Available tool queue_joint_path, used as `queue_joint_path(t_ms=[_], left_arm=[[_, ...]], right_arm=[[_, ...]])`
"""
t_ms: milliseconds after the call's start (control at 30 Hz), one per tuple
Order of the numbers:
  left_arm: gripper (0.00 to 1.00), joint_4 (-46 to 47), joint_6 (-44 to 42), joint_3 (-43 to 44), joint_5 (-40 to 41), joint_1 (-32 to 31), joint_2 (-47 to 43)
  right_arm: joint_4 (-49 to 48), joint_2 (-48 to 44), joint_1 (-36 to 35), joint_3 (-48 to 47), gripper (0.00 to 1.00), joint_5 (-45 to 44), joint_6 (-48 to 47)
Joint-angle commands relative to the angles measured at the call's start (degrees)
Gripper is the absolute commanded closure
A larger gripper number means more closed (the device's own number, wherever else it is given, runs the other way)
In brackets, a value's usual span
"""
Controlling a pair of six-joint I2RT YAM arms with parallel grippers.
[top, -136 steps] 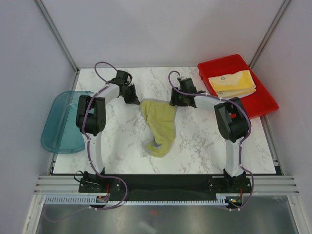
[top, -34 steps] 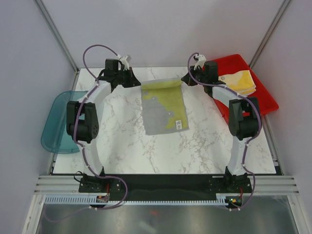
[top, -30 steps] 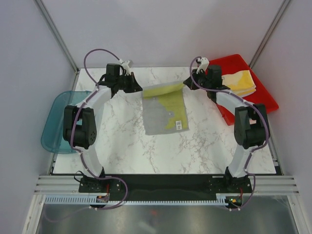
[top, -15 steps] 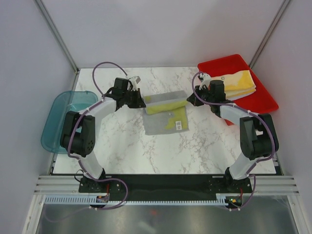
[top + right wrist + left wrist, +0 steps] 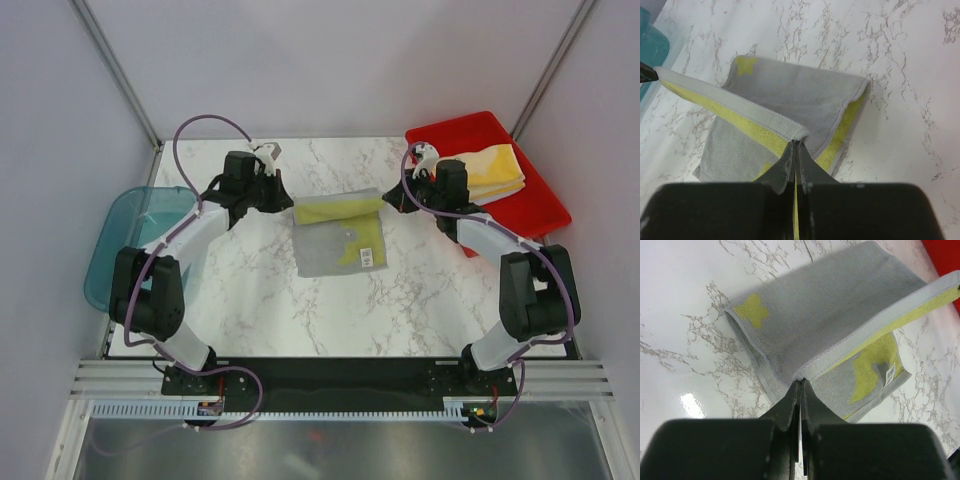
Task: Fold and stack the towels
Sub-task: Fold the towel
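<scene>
A grey towel (image 5: 338, 245) with yellow-green print lies in the middle of the marble table. Its far edge is lifted and doubled back over the rest. My left gripper (image 5: 290, 206) is shut on the left corner of that edge, and my right gripper (image 5: 389, 201) is shut on the right corner. The left wrist view shows the closed tips (image 5: 800, 383) pinching the towel (image 5: 830, 325) hem. The right wrist view shows its tips (image 5: 796, 143) clamped on the towel (image 5: 805, 95) corner. Folded yellow towels (image 5: 493, 170) lie stacked in the red tray.
The red tray (image 5: 538, 212) sits at the far right corner, close behind my right arm. A translucent teal tub (image 5: 125, 250) hangs over the table's left edge. White walls enclose the table on three sides.
Both grippers have lifted the towel's far edge, so it now hangs over the flat part. Both arms have risen higher above the table.
</scene>
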State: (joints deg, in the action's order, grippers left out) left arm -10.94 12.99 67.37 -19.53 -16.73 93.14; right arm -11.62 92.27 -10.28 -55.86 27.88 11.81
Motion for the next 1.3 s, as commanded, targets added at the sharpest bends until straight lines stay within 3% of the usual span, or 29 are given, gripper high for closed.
queue_joint_path(t_ms=[0,267,800,1267], left_arm=[[0.98,0.0,-3.5,2.7,2.2,-0.5,-2.3],[0.98,-3.3,-4.9,4.1,4.7,-0.8,-5.2],[0.98,2.2,0.2,-13.8,7.0,-6.7,-8.0],[0.98,3.6,1.5,-17.3,9.7,-9.0,-10.8]], right_arm=[[-1.7,-1.2,0.1,-1.2,1.00,1.8,1.5],[0.6,-3.2,-0.1,-1.4,1.00,2.8,2.6],[-3.1,-7.5,-2.2,12.4,1.00,1.7,3.7],[-4.5,-10.9,-2.8,19.2,1.00,-0.6,5.4]])
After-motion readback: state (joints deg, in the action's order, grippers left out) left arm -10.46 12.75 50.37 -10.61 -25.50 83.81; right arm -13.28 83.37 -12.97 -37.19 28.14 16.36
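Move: Each hand holds a top corner of the towel. The near hem lying on the table is their goal: its left corner some 13 cm back and 11 below the left hand, about 1 cm right. Its right corner is about 12 cm back from the right hand, straight behind and as far below; the white label is 9 cm back, 4 cm left. The red tray lies some 7 cm ahead, 24 cm right. Rising slightly, both hands then draw the pinched edge about 9 cm back and down towards the near hem. ##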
